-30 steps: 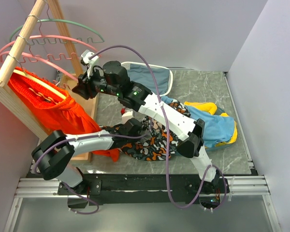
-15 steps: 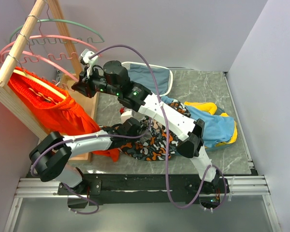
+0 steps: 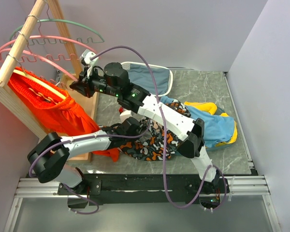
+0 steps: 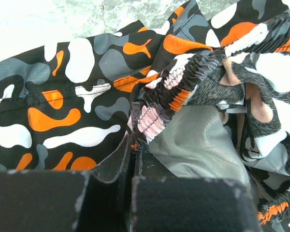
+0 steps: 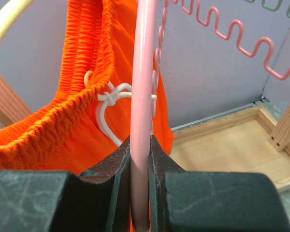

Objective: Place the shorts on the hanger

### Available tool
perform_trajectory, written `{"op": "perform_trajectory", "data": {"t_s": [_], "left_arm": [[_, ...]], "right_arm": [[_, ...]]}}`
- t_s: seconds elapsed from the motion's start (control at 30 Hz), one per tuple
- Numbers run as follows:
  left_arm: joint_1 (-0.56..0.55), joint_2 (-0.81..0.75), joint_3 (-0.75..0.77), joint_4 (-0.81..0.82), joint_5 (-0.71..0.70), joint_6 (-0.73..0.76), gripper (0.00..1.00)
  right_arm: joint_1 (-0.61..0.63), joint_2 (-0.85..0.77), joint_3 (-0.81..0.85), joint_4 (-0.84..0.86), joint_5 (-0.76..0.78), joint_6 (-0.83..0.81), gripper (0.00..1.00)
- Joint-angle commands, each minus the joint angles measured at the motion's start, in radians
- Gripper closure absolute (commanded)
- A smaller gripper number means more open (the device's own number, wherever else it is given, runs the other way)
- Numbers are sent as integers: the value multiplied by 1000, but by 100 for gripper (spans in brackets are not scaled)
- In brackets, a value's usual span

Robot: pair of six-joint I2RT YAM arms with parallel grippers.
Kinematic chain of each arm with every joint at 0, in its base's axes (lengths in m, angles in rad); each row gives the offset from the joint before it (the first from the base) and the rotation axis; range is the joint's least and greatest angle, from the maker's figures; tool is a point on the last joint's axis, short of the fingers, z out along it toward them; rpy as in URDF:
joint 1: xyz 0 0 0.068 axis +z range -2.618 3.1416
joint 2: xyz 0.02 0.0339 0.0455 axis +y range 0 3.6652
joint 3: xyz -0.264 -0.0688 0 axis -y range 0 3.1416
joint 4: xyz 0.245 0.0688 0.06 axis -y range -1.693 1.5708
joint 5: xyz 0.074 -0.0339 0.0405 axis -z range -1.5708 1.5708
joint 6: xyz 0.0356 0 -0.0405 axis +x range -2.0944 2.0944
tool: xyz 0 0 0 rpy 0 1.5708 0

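The shorts [image 3: 154, 145], black with orange, white and grey blobs, lie crumpled on the table's near side. My left gripper [image 3: 134, 126] is shut on their elastic waistband; in the left wrist view the jaws [image 4: 132, 153] pinch the fabric [image 4: 77, 96]. My right gripper [image 3: 78, 83] reaches to the rack and is shut on the pink hanger [image 3: 41, 60], which hangs from the wooden rod. In the right wrist view the pink bar [image 5: 142, 72] runs upright between the fingertips [image 5: 140, 145].
A wooden rack [image 3: 17, 53] stands at the left with an orange garment [image 3: 43, 104], a second pink hanger and a green hanger [image 3: 63, 21]. Light blue and yellow clothes [image 3: 215, 123] lie at the right. A blue-grey garment [image 3: 147, 77] lies at the back.
My right gripper has shifted slightly left toward the rack, and has closed on the pink hanger. My left gripper has stayed in place with the shorts.
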Motion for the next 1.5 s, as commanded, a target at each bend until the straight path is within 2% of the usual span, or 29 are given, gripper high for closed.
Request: {"op": "perform_trajectory", "data": {"t_s": [0.0,0.4,0.57,0.83,1.17,1.47], "left_arm": [[4,-37,3,-13,-12,13,99],[6,-43,3,-22,-12,10,99],[6,-48,9,-34,-17,10,99],[7,-48,9,-36,-12,10,99],[9,-38,15,-34,-9,13,99],[12,-37,12,-36,-9,17,99]], "right_arm": [[-2,-95,11,171,-32,19,100],[-39,-186,-128,286,-104,95,100],[-51,-186,-122,296,-133,126,100],[-59,-232,-193,276,-84,108,100],[-124,-286,-340,495,-205,261,100],[-150,-293,-354,563,-236,319,100]]}}
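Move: The right gripper already grips the low end of the nearest pink hanger. The hanger's place on the wooden rod is roughly 16 cm left, 5 cm ahead and 14 cm above. The orange shorts hang about 12 cm left, 8 cm back and 8 cm below. The patterned shorts' waistband waits some 30 cm right, 2 cm back and 36 cm below. From the left gripper, already pinching the waistband, its middle is about 5 cm right and level. Keep the pink hanger's end pinched in the right gripper and draw the hanger rightward about 6 cm, away from the orange shorts. Raise it as it goes to nearly 5 cm, let it dip a little, then lift again to end about 4 cm up, tipping the fingers up some 15 degrees and easing slightly forward at the last. Hold the left gripper still on the waistband. ##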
